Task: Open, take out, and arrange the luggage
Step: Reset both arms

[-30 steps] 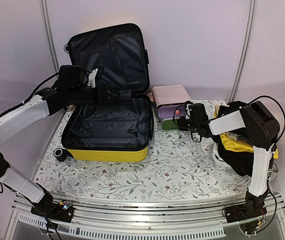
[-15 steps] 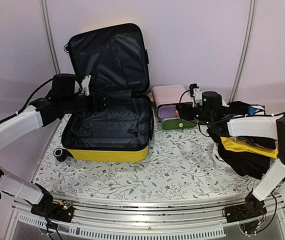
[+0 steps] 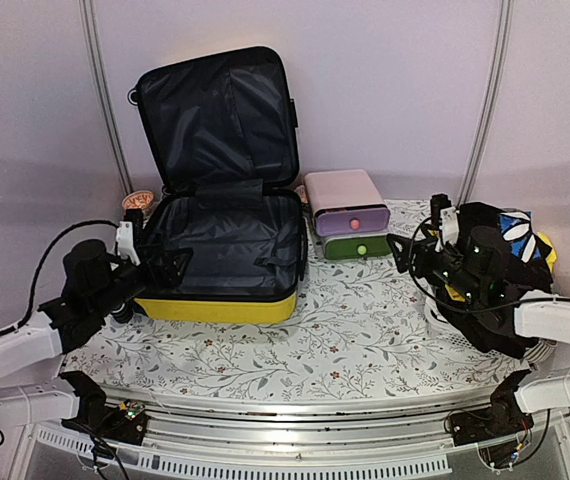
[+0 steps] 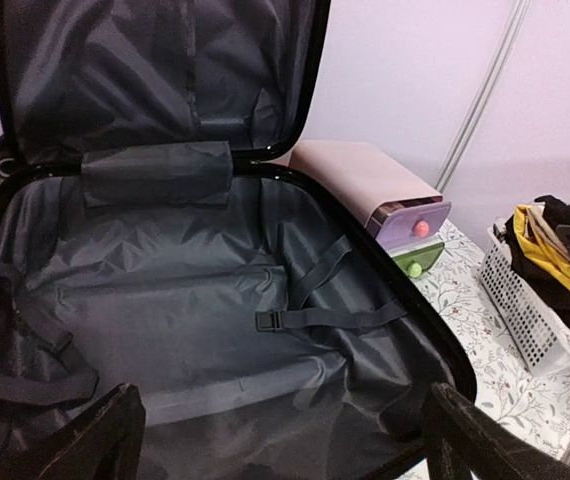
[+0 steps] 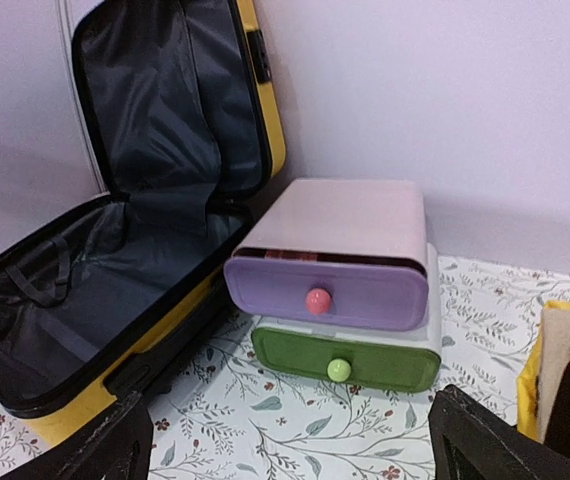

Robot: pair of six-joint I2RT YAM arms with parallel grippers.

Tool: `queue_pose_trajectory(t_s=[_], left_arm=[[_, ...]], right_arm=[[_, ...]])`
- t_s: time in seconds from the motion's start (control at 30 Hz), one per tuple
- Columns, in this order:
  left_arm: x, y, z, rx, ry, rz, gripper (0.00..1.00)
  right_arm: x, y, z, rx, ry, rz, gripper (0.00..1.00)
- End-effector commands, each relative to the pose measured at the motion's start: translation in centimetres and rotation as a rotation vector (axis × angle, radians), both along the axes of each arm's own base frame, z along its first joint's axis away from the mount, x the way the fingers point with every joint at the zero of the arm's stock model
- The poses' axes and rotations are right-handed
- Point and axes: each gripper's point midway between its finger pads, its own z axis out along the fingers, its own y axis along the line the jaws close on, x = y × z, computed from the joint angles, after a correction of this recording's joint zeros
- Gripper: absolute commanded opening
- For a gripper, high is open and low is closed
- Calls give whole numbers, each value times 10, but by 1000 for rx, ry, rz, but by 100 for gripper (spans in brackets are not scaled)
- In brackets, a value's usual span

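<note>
The luggage [image 3: 215,308], a yellow hard-shell suitcase, lies open at the table's back left. Its lid [image 3: 215,115] stands upright against the wall, showing black lining. In the left wrist view the luggage's black interior [image 4: 195,300] holds only loose straps and a buckle [image 4: 270,320]. My left gripper [image 3: 160,268] hovers open at the case's near left corner, nothing between its fingers [image 4: 95,445]. My right gripper [image 3: 407,252] is open, right of the drawer box, empty in its own view [image 5: 300,455]. The luggage's lid [image 5: 165,140] shows there too.
A pink box with a purple and a green drawer [image 3: 348,218] [image 5: 345,290] stands right of the case. A white mesh basket [image 4: 525,315] of black and yellow clothes [image 3: 490,295] sits at the right edge. A small orange thing [image 3: 137,201] lies behind the case's left side.
The left arm has drawn back toward the near edge. The left gripper left the hinge area, the right gripper moved off the drawer box, and both sets of jaws opened wide.
</note>
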Motion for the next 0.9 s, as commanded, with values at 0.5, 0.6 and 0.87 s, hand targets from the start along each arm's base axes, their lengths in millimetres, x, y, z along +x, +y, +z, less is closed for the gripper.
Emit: queue_pose_trajectory(t_s=[0.5,0.6,0.87], left_arm=[[2,-3,1,-160,18,3,98],[5,-6,-1,-146,21,-1,98],[12,-13,-6,-123,35,-21,98]], right_arm=[[-139,12,13,311,720,311,78],[-176,22,-35,267,1000,360,62],[-218,-27,-98,-4,1309,42,2]])
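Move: The right hand's way leads to the bare strip by the near table edge, some 25 cm straight back and 22 cm below it. The clothes basket stands level with it, about 22 cm right; the drawer unit some 22 cm ahead and 5 cm left. From the left hand the suitcase's lower shell lies about 16 cm ahead and 17 cm below, 2 cm right, and the table edge roughly 21 cm straight back. Draw the empty right gripper back about 19 cm, away from the drawer unit and towards the near table edge, first rising some 7 cm, then dropping about 15 cm. On the way down tip the fingers steeply towards the table, some 65 degrees, and shut them almost fully on nothing. Let the open left gripper sink about 2 cm by the suitcase. ##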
